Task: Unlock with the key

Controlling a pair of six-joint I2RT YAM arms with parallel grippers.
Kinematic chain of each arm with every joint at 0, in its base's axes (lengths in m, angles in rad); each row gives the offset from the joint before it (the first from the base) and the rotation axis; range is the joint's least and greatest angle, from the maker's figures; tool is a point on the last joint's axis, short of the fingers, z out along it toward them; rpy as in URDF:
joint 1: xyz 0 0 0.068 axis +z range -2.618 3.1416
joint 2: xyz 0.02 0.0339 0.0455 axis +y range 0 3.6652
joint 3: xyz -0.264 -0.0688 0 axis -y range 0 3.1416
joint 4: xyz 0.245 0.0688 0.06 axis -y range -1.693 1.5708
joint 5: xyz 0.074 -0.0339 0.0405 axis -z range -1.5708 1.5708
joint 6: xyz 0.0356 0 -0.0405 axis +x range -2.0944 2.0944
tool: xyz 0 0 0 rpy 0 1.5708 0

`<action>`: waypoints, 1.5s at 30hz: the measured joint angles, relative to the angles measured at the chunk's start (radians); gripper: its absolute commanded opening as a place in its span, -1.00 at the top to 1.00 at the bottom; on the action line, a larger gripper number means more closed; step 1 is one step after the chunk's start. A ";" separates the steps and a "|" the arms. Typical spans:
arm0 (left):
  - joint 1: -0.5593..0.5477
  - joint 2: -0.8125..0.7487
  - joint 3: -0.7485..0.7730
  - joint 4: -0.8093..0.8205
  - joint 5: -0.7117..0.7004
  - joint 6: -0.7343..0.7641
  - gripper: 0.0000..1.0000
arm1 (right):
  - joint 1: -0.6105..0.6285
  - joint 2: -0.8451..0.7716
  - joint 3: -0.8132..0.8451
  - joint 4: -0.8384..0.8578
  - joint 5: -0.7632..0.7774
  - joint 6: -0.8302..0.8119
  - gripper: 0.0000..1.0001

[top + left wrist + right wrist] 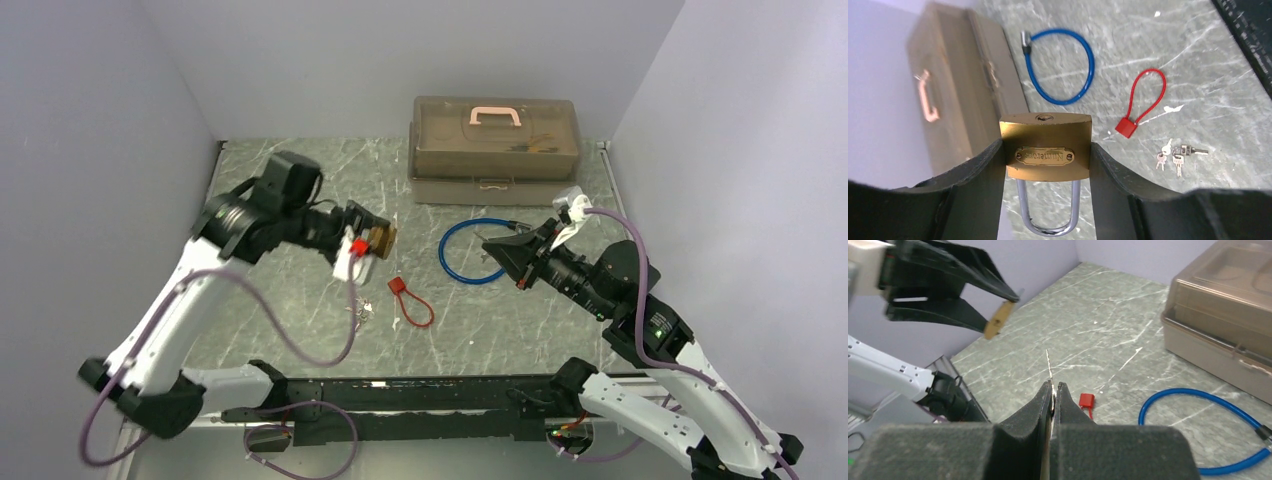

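Note:
My left gripper (374, 240) is shut on a brass padlock (381, 238) and holds it above the left part of the table. In the left wrist view the padlock (1045, 145) sits clamped by its sides between the black fingers (983, 170). Its keyhole shows at the top of the picture and its steel shackle points to the bottom, closed. My right gripper (490, 245) is shut on a thin silver key (1049, 364), whose blade sticks out past the fingertips. The blade points toward the padlock (998, 320), with a gap between them.
A red cable lock (397, 286) and a bunch of small keys (362, 312) lie on the marble table between the arms. A blue cable loop (445, 262) lies under the right gripper. A brown tackle box (495, 150) with a pink handle stands at the back.

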 measured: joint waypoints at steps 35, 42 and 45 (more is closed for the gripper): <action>-0.257 -0.447 -0.245 0.252 -0.112 0.301 1.00 | -0.001 0.146 0.069 0.024 -0.330 -0.047 1.00; -0.330 -0.462 -0.208 0.259 -0.109 0.313 1.00 | -0.001 0.137 0.069 0.026 -0.330 -0.068 1.00; -0.351 -0.461 -0.203 0.259 -0.109 0.307 1.00 | -0.001 0.136 0.070 0.026 -0.330 -0.074 1.00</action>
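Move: The key held in my right hand lies about 16 cm to the right of my left hand's padlock, some 3 cm nearer me and 5 cm higher. From my right hand, that padlock is roughly 18 cm left, 4 cm ahead and 5 cm lower. Some 31 cm beneath my left hand, the red cable lock lies 5 cm right and 1 cm ahead, the loose keys 5 cm left and 1 cm back. I keep the padlock pinched and draw my left hand back about 12 cm and up 10, rolling it some 45 degrees so the shackle swings forward and the keyhole side turns back and up, fingers coming almost level to the right. Early on, my right hand, still gripping the key, swings it 5 cm left towards the padlock, slightly back, turning some 20 degrees counter-clockwise, then nearly holds. ##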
